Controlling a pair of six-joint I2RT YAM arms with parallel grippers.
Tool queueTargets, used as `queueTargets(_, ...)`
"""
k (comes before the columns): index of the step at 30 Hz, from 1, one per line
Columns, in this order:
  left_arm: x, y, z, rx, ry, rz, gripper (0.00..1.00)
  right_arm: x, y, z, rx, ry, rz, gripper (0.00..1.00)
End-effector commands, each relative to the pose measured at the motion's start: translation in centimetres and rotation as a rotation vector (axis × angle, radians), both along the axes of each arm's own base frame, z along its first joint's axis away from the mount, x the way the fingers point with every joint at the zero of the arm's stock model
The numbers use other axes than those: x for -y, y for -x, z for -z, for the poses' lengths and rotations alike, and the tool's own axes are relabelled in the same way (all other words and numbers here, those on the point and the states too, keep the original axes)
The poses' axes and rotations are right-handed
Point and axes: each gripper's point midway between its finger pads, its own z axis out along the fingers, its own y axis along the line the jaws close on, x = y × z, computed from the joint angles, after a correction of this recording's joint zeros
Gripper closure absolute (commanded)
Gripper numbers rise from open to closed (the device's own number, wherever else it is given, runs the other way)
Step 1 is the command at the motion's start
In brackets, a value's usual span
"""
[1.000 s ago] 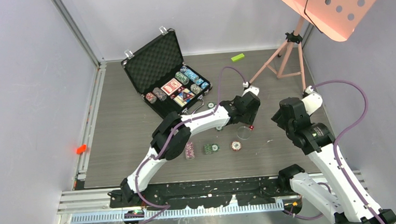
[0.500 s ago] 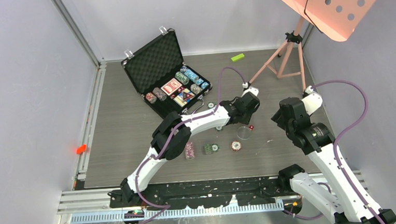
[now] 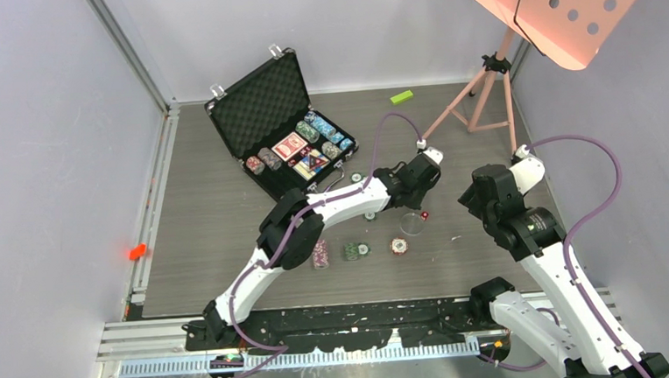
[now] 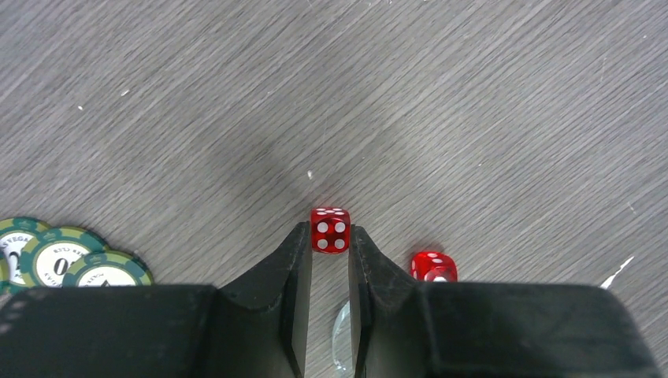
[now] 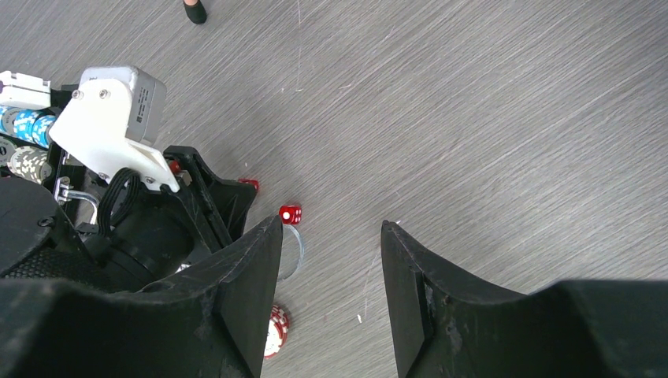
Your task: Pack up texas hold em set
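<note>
The black briefcase [image 3: 260,104] lies open at the back left, with chip rows [image 3: 323,128] and a red-backed card deck [image 3: 291,145] in its tray. In the left wrist view my left gripper [image 4: 330,233] is shut on a red die [image 4: 330,229], its fingertips pressing both sides, low over the table. A second red die [image 4: 433,266] lies just to the right. Chip stacks [image 3: 320,254] [image 3: 357,251] [image 3: 398,246] sit near the front. My right gripper [image 5: 331,224] hangs open over bare table, holding nothing.
A clear round disc [image 3: 412,225] lies beside the dice. Green chips [image 4: 63,260] are fanned out left of the left fingers. A small green block [image 3: 402,97] and a pink tripod stand [image 3: 483,92] are at the back right.
My left gripper's jaws have closed in from wide open onto the red die. The right arm has not moved.
</note>
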Motion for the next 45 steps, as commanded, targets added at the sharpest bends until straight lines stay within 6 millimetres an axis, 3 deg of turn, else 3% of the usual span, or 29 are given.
queueTargets(1, -1.5, -2.1, -6.2, 0.087, 0.035, -0.019, 0.93, 0.2, -0.4, -0.5, 0.023, 0.005, 0.014, 0.44)
queueTargets(7, -6.0, -5.6, -9.4, 0.131, 0.051, -0.108, 0.93, 0.2, -0.4, -0.3, 0.019, 0.003, 0.012, 0.44)
queueTargets(13, -11.9, -9.9, -11.3, 0.157, 0.053, -0.233, 0.93, 0.1, -0.4, -0.3, 0.016, 0.001, 0.009, 0.44)
queueTargets(20, -19.9, -15.5, -11.5, 0.180, 0.036, -0.435, 0.93, 0.0, -0.5, -0.2, 0.009, 0.000, 0.004, 0.45)
queueTargets(27, -26.9, -17.9, -9.9, 0.156, 0.044, -0.690, 0.92, -0.2, -0.6, -0.1, 0.006, -0.006, 0.001, 0.44)
queueTargets(36, -31.7, -18.6, -7.9, 0.128, 0.105, -0.937, 0.92, -0.3, -0.7, -0.1, 0.007, -0.008, -0.001, 0.44)
queueTargets(45, -33.3, -19.0, -6.3, 0.073, 0.140, -0.996, 0.93, -0.3, -0.6, -0.2, 0.011, -0.011, -0.002, 0.44)
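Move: The die is already pinched in my left fingers down at the table. Its place, the dice slot in the case, lies about 19 cm ahead, 32 cm to my left and 1 cm up. The boxed card deck is some 4 cm beyond the slot and 2 cm farther left; the orange-blue chip stack is level with the slot, 8 cm to its left. The second red die sits 2 cm back and 2 cm right of my left hand. From my right hand the slot is roughly 26 cm ahead, 43 cm left, 14 cm below. Keeping the die pinched, I lift my left hand off the table in an arc to the left and forward, some 33 cm left and 18 cm ahead, peaking about 10 cm up. Over the case I sink again by about 6 cm towards the dice slot beside the deck, turning the hand some 55 degrees counter-clockwise on the way, and slow almost to a stop with the fingers still shut. ##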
